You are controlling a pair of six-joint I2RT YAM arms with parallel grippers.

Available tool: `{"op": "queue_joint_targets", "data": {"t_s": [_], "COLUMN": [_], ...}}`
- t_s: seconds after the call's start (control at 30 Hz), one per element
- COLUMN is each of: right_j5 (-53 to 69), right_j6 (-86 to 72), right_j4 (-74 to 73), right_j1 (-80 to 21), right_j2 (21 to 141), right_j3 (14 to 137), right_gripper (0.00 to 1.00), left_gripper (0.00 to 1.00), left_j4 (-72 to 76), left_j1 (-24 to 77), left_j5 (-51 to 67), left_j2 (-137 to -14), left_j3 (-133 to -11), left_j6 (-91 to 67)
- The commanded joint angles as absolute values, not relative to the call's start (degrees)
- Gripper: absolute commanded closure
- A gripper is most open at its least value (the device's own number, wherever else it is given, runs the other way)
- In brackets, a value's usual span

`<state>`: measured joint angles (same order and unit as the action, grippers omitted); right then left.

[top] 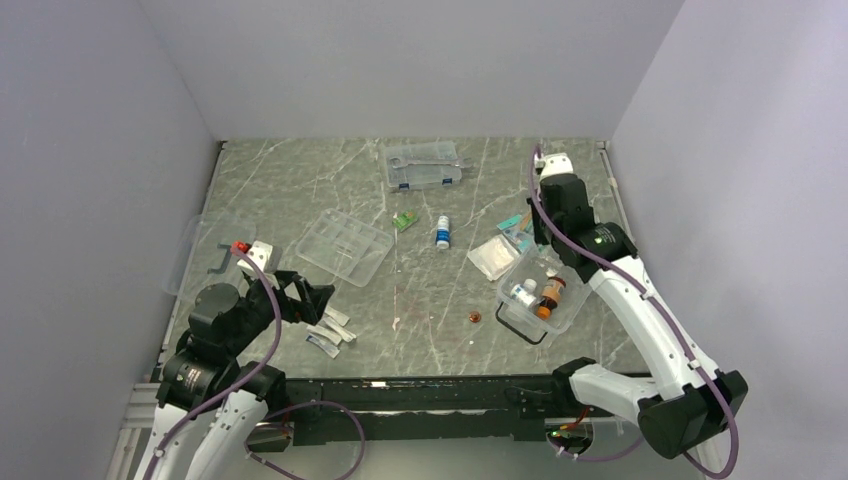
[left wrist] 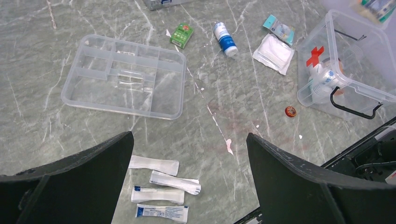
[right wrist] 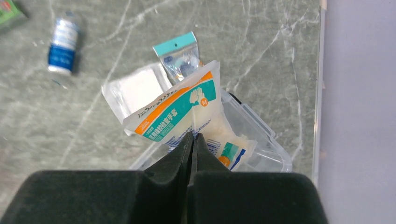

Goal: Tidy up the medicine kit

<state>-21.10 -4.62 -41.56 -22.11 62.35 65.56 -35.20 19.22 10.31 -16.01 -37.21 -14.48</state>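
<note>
The medicine kit box (top: pixel 572 305), clear with a red cross (left wrist: pixel 315 56), stands at the right with bottles (top: pixel 548 296) inside. My right gripper (right wrist: pixel 194 135) is shut on a teal-and-orange glove packet (right wrist: pixel 177 109), held above the box's rim (right wrist: pixel 280 161); in the top view this gripper (top: pixel 537 238) hangs by the box's far side. My left gripper (left wrist: pixel 189 136) is open and holds nothing, above several white sachets (left wrist: pixel 161 186) near the front edge. The clear divided tray (left wrist: pixel 123 77) lies beyond them. The black-handled lid (top: pixel 205 255) lies at far left.
Loose on the table: a blue-labelled bottle (left wrist: pixel 224 38), a small green box (left wrist: pixel 181 35), a gauze packet (left wrist: pixel 274 52), a teal-topped packet (left wrist: pixel 282 29) and a small red tin (left wrist: pixel 290 111). A flat tool case (top: pixel 422 165) sits at the back.
</note>
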Motion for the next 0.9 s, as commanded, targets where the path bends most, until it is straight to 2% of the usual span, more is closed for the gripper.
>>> {"op": "queue_joint_targets", "data": {"t_s": [0.0,0.37,0.73,0.87], "right_j5": [-20.16,-16.70,-5.35,-5.46], "right_j6": [5.66,9.65,5.09,3.86], "right_j4": [-42.35,-37.39,-32.94,-29.78], "right_j1": [-21.80,-16.57,-7.21,-6.49], "right_j2": [59.22,57.86,66.34,69.02], "right_j3": [61.68,52.54,53.17,52.39], "right_gripper": [1.00,1.00,1.00,1.00], "left_gripper": [0.02,0.01,0.01,0.01], "left_j4": [-34.20,-34.27,-34.32,-34.36], "left_j1": [19.81,20.28,20.48,20.82], "left_j5": [10.91,10.79,10.41,10.30], "left_j2": [-15.38,-14.85,-14.15,-14.17], "left_j3": [-38.85,-38.87,-38.93,-38.93], "left_j6": [-14.85,-14.86,-14.85,-14.85]}}
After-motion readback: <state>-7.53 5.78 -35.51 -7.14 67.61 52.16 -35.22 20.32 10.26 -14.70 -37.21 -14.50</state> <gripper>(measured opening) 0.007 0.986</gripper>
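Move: The right hand already pinches the glove packet above the far edge of the clear box, whose middle lies about 6 cm back, 5 cm right and 13 cm below. The gauze pad is roughly 5 cm ahead and 7 cm to the left, the teal sachet 11 cm ahead and 1 cm left, both some 18 cm down; in the box the white bottle lies 4 cm back, 1 cm left. From the left hand the box is about 8 cm ahead and 48 cm right. The right hand, still pinching the glove packet with shut fingers, sinks about 11 cm into the far half of the clear box's opening while shifting some 5 cm to the right, away from the gauze pad. On the way it draws back about 3 cm and then comes forward again by nearly as much, and the fingers tip about 15 degrees further downward. ##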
